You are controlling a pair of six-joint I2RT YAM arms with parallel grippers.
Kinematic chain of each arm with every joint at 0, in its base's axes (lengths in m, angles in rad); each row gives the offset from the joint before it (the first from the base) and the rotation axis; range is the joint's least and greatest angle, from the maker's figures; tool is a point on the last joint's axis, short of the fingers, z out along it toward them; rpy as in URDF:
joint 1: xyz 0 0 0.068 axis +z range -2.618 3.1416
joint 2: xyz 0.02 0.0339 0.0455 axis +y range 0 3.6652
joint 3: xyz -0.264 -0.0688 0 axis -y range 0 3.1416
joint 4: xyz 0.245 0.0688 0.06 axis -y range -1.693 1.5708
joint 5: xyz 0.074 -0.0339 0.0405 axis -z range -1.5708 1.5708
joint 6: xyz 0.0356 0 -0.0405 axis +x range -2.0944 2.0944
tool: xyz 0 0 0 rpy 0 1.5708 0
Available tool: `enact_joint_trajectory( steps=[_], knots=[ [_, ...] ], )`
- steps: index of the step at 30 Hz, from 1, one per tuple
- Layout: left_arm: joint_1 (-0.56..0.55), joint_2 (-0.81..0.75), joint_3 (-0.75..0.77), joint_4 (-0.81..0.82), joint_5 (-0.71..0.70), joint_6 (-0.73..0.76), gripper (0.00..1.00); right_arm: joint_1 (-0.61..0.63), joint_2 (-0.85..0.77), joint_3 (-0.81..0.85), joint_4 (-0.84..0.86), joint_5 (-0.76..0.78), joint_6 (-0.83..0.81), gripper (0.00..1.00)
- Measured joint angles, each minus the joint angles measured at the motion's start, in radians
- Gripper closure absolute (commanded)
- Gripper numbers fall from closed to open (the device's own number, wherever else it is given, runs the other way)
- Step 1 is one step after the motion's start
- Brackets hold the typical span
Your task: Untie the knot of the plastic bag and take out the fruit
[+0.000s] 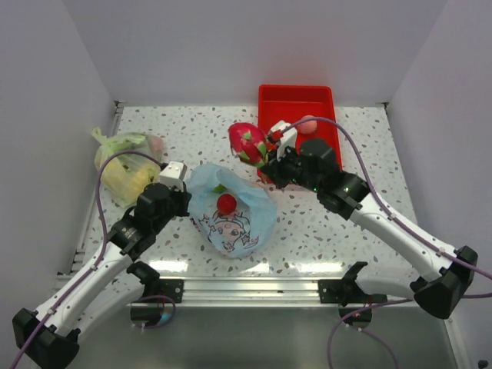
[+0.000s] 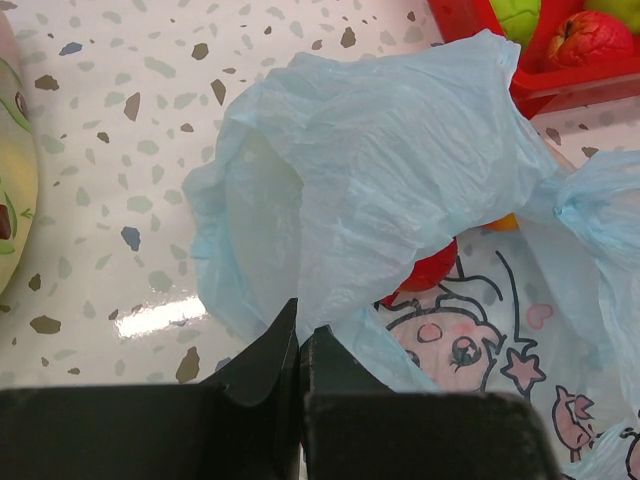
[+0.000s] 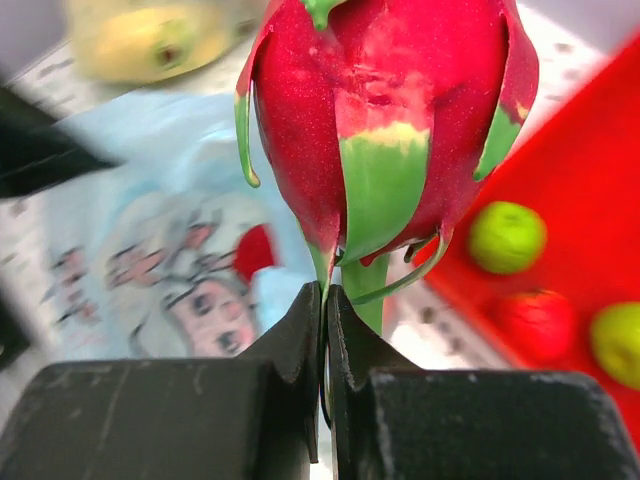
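The light blue plastic bag (image 1: 234,219) with the cartoon girl's face lies mid-table, its mouth gaping; no knot shows. A red fruit (image 1: 226,203) sits inside the opening. My left gripper (image 1: 187,203) is shut on the bag's left rim, and in the left wrist view its tips (image 2: 301,335) pinch the blue film (image 2: 370,180). My right gripper (image 1: 265,159) holds the pink dragon fruit (image 1: 246,142) off the table, beside the red tray. In the right wrist view its jaws (image 3: 325,298) are shut on a green leaf of the dragon fruit (image 3: 385,110).
A red tray (image 1: 296,98) at the back right holds green fruits (image 3: 507,237) and a red one (image 3: 538,322). A yellow-green bag (image 1: 123,161) with yellow fruit lies at the left, behind my left arm. White walls enclose the table.
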Motion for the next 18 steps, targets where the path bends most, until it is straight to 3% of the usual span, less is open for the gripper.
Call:
enact_joint_trajectory(
  steps=[5, 11, 17, 18],
  knots=[
    [0.000, -0.001, 0.000, 0.000, 0.005, 0.002, 1.00, -0.206, 0.097, 0.073, 0.001, 0.073, 0.024, 1.00],
    [0.000, -0.002, 0.000, 0.000, 0.008, 0.005, 1.00, -0.419, 0.346, 0.150, 0.029, 0.105, 0.095, 1.00],
    [0.000, -0.003, 0.000, 0.000, 0.010, 0.006, 1.00, -0.502, 0.629, 0.298, 0.016, 0.103, 0.119, 1.00],
    [0.000, -0.003, 0.000, 0.000, 0.011, 0.006, 1.00, -0.504, 0.670, 0.328, 0.011, 0.103, 0.120, 0.95]
  ],
)
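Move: The red box's middle is about 34 cm ahead of the right hand, 16 cm to its right and some 24 cm below. In the box at that depth, the green apple lies roughly 22 cm ahead and 6 cm right, the pear 22 cm ahead and 20 cm right, and the peach 39 cm ahead and 21 cm right. From the left hand, the box's middle is about 35 cm ahead, 39 cm right and 12 cm lower. Swing the right gripper, fingers kept shut on the dragon fruit's leafy end, quickly forward over the red box's near rim, about 23 cm, and some 13 cm to the right. After a level start, sink it about 14 cm towards the box floor, turning the wrist some 35 degrees clockwise and tipping the fingers further down. ##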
